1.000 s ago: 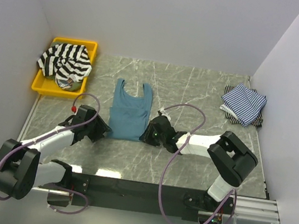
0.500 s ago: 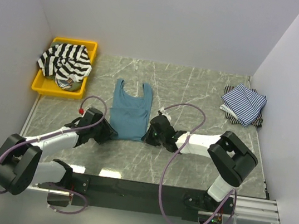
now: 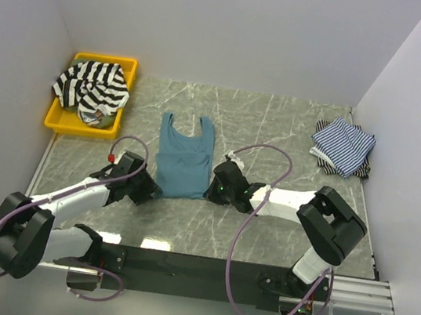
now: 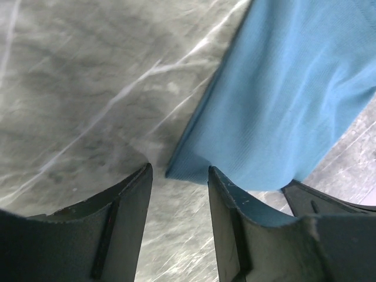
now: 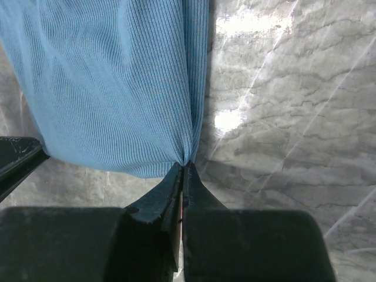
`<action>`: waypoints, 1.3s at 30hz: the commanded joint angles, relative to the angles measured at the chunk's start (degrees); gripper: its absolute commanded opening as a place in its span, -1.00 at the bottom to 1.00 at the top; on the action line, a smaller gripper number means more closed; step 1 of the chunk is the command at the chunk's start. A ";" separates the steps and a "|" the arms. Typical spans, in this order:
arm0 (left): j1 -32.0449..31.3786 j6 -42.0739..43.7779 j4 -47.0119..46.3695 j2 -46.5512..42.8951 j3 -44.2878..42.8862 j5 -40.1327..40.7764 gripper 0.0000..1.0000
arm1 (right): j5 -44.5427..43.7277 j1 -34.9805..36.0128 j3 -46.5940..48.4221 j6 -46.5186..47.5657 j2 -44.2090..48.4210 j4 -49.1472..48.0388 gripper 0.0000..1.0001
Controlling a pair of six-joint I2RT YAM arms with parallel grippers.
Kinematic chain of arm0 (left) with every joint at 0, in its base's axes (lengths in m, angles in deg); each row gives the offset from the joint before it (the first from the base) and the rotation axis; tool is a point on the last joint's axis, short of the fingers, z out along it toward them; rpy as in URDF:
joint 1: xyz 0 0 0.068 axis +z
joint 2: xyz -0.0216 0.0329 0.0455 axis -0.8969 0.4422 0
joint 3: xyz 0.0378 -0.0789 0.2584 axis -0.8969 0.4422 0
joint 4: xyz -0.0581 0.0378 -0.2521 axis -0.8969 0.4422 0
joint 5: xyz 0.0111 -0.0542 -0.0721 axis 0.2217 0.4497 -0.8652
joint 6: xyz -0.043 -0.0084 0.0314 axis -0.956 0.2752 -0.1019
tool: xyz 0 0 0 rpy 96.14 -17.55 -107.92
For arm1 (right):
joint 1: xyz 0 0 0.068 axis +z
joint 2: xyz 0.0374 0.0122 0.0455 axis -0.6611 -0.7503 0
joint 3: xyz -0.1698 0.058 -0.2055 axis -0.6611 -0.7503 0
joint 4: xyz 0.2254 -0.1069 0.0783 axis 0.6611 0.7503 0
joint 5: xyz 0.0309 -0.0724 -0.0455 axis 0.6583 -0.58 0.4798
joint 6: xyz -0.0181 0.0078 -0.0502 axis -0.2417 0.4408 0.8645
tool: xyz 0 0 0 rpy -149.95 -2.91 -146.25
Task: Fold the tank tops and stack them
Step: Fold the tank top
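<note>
A teal-blue tank top (image 3: 182, 157) lies flat in the middle of the table, straps away from me. My right gripper (image 5: 185, 167) is shut on its near right hem corner, the cloth (image 5: 117, 82) bunching at the fingertips. My left gripper (image 4: 178, 176) stands open at the near left hem corner (image 4: 182, 170), which lies just at the mouth of the jaws. A black-and-white striped tank top (image 3: 90, 88) is heaped in the yellow tray (image 3: 56, 120). Thin blue-and-white striped tank tops (image 3: 343, 146) lie folded at the far right.
The yellow tray stands at the far left by the wall. The marble tabletop (image 3: 277, 136) runs between the teal top and the folded pile. Walls close in the left, back and right sides.
My right gripper has shut on the right hem corner. My left gripper has slid right up to the left hem corner and narrowed a little.
</note>
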 commanded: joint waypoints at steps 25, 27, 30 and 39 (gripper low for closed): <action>-0.29 2.95 4.95 4.92 1.38 1.74 -0.99 | -0.82 -0.27 2.28 4.11 3.70 2.95 -1.00; -0.82 4.28 6.71 1.95 0.15 2.27 -0.99 | -0.56 0.17 2.37 4.64 4.49 3.83 -1.00; -3.01 5.07 10.49 -1.84 -0.65 3.15 -0.99 | -1.78 2.37 2.20 5.70 6.95 6.01 -1.00; -12.41 0.68 24.80 -17.20 -0.55 5.52 -0.99 | -7.05 16.24 -4.57 0.88 20.04 11.38 -1.00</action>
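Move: The near left corner of the folded tank top sits almost between the left fingers, roughly 1 cm ahead, 2 cm to the right and 1 cm below. The near right corner, already pinched by the right hand, is some 16 cm to the left hand's right and 1 cm ahead; the left strap's end lies about 27 cm straight ahead. From the right hand, the near left corner is about 14 cm left and 1 cm nearer the base. Down and to the right by 1–2 cm, after a tiny draw back, the left hand eases its half-open fingers over the near left corner and shuts them on it. Both hands then pull back towards the base, about 7 cm each: the left stays low and turns some 10 degrees clockwise, while the right, keeping its pinch, rises nearly 6 cm and turns roughly 15 degrees counter-clockwise. ##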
